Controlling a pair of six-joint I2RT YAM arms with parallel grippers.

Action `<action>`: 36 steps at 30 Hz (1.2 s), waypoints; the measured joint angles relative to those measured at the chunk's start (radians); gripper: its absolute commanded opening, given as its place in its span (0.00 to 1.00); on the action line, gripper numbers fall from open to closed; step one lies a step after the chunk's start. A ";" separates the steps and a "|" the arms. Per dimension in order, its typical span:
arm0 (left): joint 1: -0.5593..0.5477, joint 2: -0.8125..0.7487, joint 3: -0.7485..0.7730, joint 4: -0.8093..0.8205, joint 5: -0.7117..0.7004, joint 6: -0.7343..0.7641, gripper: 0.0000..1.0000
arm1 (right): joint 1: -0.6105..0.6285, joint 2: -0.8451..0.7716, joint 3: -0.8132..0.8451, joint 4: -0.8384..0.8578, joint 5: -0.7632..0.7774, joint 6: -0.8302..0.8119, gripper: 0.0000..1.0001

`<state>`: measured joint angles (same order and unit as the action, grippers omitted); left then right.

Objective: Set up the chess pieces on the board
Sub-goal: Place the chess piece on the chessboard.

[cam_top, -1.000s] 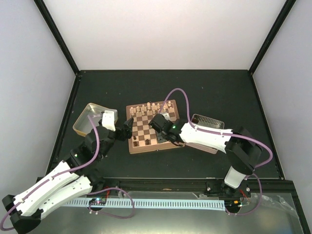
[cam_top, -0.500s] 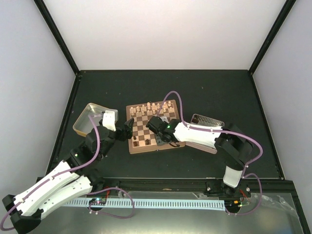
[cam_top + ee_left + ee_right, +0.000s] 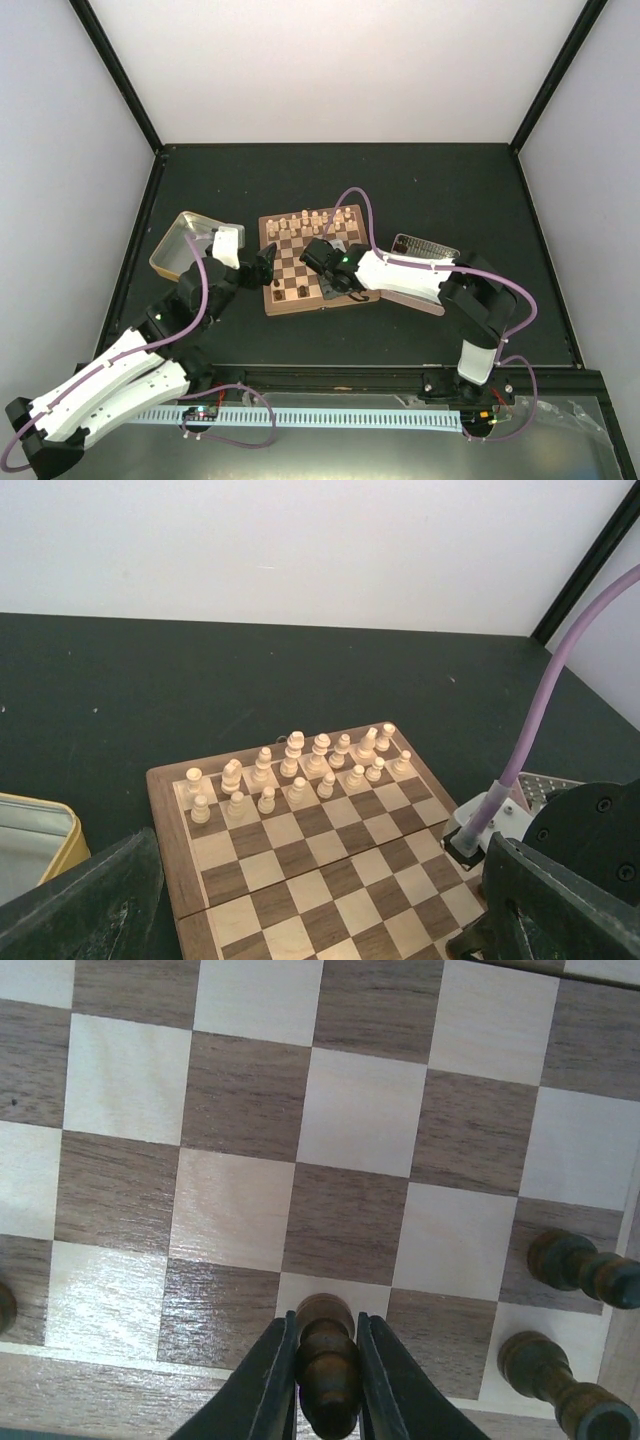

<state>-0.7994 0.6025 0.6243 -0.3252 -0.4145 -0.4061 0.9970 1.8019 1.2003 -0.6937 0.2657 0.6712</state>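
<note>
The board (image 3: 288, 264) lies mid-table. Cream chess pieces (image 3: 305, 221) fill its two far rows, also seen in the left wrist view (image 3: 295, 770). My right gripper (image 3: 320, 262) hangs over the board's near half. In the right wrist view it is (image 3: 327, 1400) shut on a dark brown piece (image 3: 328, 1360), held upright over a light square by the board's border. Two dark pieces (image 3: 575, 1268) stand at the right. My left gripper (image 3: 262, 262) is at the board's left edge, open and empty, its fingers (image 3: 90, 910) wide apart over the board (image 3: 300, 880).
A yellow-rimmed tin (image 3: 180, 245) sits left of the board, behind my left arm; its corner shows in the left wrist view (image 3: 35, 835). A pink-rimmed tray (image 3: 428, 246) lies right of the board, partly under my right arm. Black frame posts stand at the far corners.
My right gripper has moved down to the board and closed on the dark piece. The left arm has barely moved.
</note>
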 measured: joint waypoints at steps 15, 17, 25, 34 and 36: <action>0.002 0.000 0.000 0.000 0.010 0.000 0.89 | 0.000 -0.018 -0.008 -0.019 -0.032 -0.013 0.28; 0.002 0.000 0.000 0.000 0.012 0.000 0.89 | 0.000 -0.018 -0.008 -0.024 -0.033 -0.014 0.32; 0.006 0.002 0.000 -0.001 0.013 -0.003 0.89 | 0.000 -0.039 -0.003 -0.056 -0.034 -0.016 0.39; 0.018 -0.021 0.002 -0.060 -0.075 -0.068 0.89 | 0.024 -0.116 0.122 -0.074 -0.051 -0.046 0.51; 0.030 -0.039 0.002 -0.086 -0.108 -0.096 0.89 | 0.042 -0.113 0.145 -0.067 -0.067 -0.056 0.54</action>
<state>-0.7692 0.5640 0.6262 -0.4114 -0.5220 -0.5022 1.0393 1.6894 1.3457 -0.7609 0.1986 0.6151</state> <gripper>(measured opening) 0.892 0.510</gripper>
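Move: The right hand still pinches a dark chess piece over its light square, third from the right on the chessboard's near rank; that square's middle lies about 1 cm back and 3 cm below. The corner piece stands some 6 cm to the hand's right and level with it, the dark pawn 6 cm right and 3 cm ahead, and the left bishop about 8 cm left and 2 cm back. From the idle left hand the target square is about 16 cm right, level ahead, and 22 cm below. Staying low, the right hand first draws the pinched chess piece back about 1 cm towards the middle of its light square, opens its fingers partway through this to let it go, then rises quickly by some 8 cm off the piece and swings about 4 cm left over the near rank, still opening and turning roughly 10 degrees. Near the end the left hand, empty and wide open, starts off about 3 cm to its left, away from the board, turning some 10 degrees counter-clockwise. ##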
